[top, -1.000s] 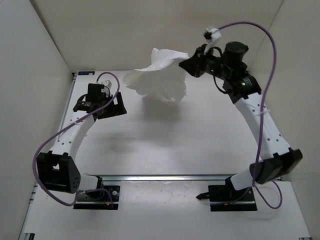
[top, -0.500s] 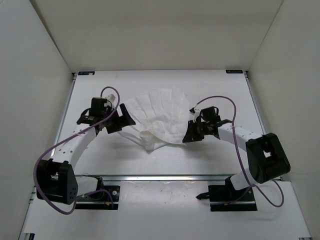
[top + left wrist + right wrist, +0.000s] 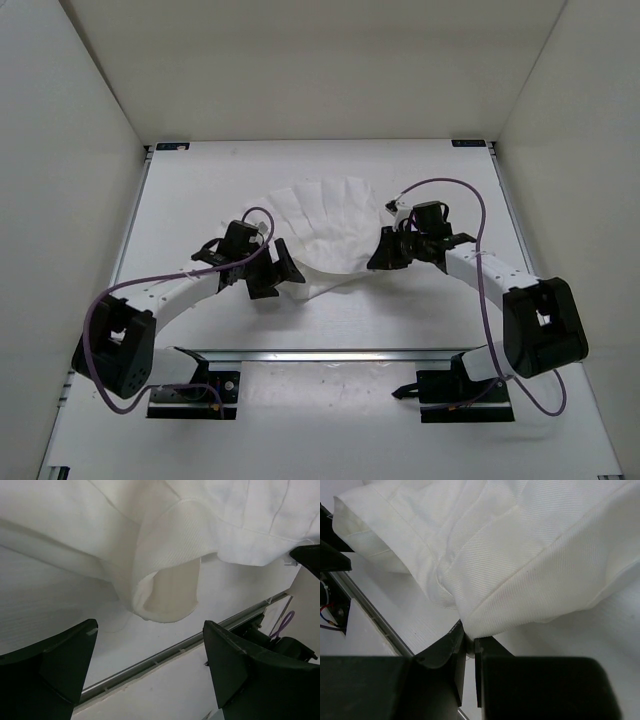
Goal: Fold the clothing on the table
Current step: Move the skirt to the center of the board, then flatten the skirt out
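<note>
The clothing [image 3: 325,225] is a thin white creased piece lying fanned out on the table [image 3: 190,190]. My right gripper [image 3: 381,258] sits low at its right edge. In the right wrist view the right gripper [image 3: 470,641] is shut on a hem corner of the clothing [image 3: 520,555]. My left gripper [image 3: 279,274] is at the cloth's near left corner, open. The left wrist view shows the left gripper [image 3: 150,626] with its jaws wide apart and nothing between them. A tube-like open hem of the clothing [image 3: 167,590] lies just ahead of them.
A silver rail [image 3: 340,355] runs along the table's near side, with both arm bases in front of it. White walls [image 3: 60,150] enclose the left, back and right. Purple cables [image 3: 440,185] loop above each arm.
The right gripper brought the clothing down from high at the back and laid it spread on the table. The left arm swung right and nearer, to the cloth's near left corner.
</note>
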Robot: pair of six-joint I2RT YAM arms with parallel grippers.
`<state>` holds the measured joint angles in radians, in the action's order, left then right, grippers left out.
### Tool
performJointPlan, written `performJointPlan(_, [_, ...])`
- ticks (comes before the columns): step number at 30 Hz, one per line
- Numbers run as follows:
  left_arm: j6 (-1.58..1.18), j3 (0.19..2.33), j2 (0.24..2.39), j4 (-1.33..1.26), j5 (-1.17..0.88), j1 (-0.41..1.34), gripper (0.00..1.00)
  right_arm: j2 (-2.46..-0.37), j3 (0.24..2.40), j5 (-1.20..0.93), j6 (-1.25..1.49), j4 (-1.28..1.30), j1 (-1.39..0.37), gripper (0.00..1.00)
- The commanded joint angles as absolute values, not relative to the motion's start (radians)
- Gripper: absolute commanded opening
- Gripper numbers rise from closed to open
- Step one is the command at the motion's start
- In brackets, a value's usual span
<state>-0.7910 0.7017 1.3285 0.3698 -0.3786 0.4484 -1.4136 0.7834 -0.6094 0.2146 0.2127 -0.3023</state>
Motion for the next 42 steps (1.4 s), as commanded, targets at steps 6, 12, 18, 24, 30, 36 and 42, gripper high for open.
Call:
performJointPlan(6, [-0.934,0.646,1.16,0.267,-0.141,0.43,0.84,-1.313,0.773,-0.617,0.175,0.213,-0.298,0.0])
performJointPlan(12, [-0.914,0.663,1.199,0.267,-0.068,0.42,0.79,-1.305,0.753,-0.621,0.184,0.198,-0.302,0.0])
performJointPlan(18, [-0.877,0.706,1.284,0.272,-0.1,0.462,0.73,-1.307,0.755,-0.612,0.205,0.186,-0.299,0.0])
performJointPlan(24, [-0.851,0.75,1.341,0.302,-0.124,0.506,0.58,-1.321,0.765,-0.591,0.202,0.184,-0.287,0.0])
performJointPlan(30, [-0.809,0.804,1.407,0.359,-0.147,0.538,0.0,-1.33,0.844,-0.563,0.202,0.204,-0.246,0.0])
performJointPlan(36, [-0.583,1.011,1.457,0.647,0.032,0.424,0.0,-1.347,1.018,-0.563,0.202,0.267,-0.111,0.0])
performJointPlan(42, [-0.373,1.152,1.399,0.732,0.156,0.193,0.0,-1.312,1.245,-0.633,0.273,0.245,0.069,0.0])
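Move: Ahead of the wide-open left fingers by about 3 cm, 2 cm to the right and 2 cm lower, hangs the skirt's near waist corner, its loop gaping. The skirt's middle lies some 13 cm ahead and 6 cm right, about 5 cm below. The right gripper, already pinching the other near corner, is about 17 cm right and 5 cm ahead of the left hand, slightly higher. From the right hand, the left hand's corner lies roughly 15 cm left, 2 cm back, 4 cm lower. Swinging forward and left some 5 cm with a 15-degree counter-clockwise turn, the left hand then comes back right about 4 cm and slightly down, shuts on the skirt's waist corner and pulls it forward, up and a little left. The right hand, first holding its corner almost still, rises about 11 cm, going forward and right with fingers shut, and comes free of the cloth. ##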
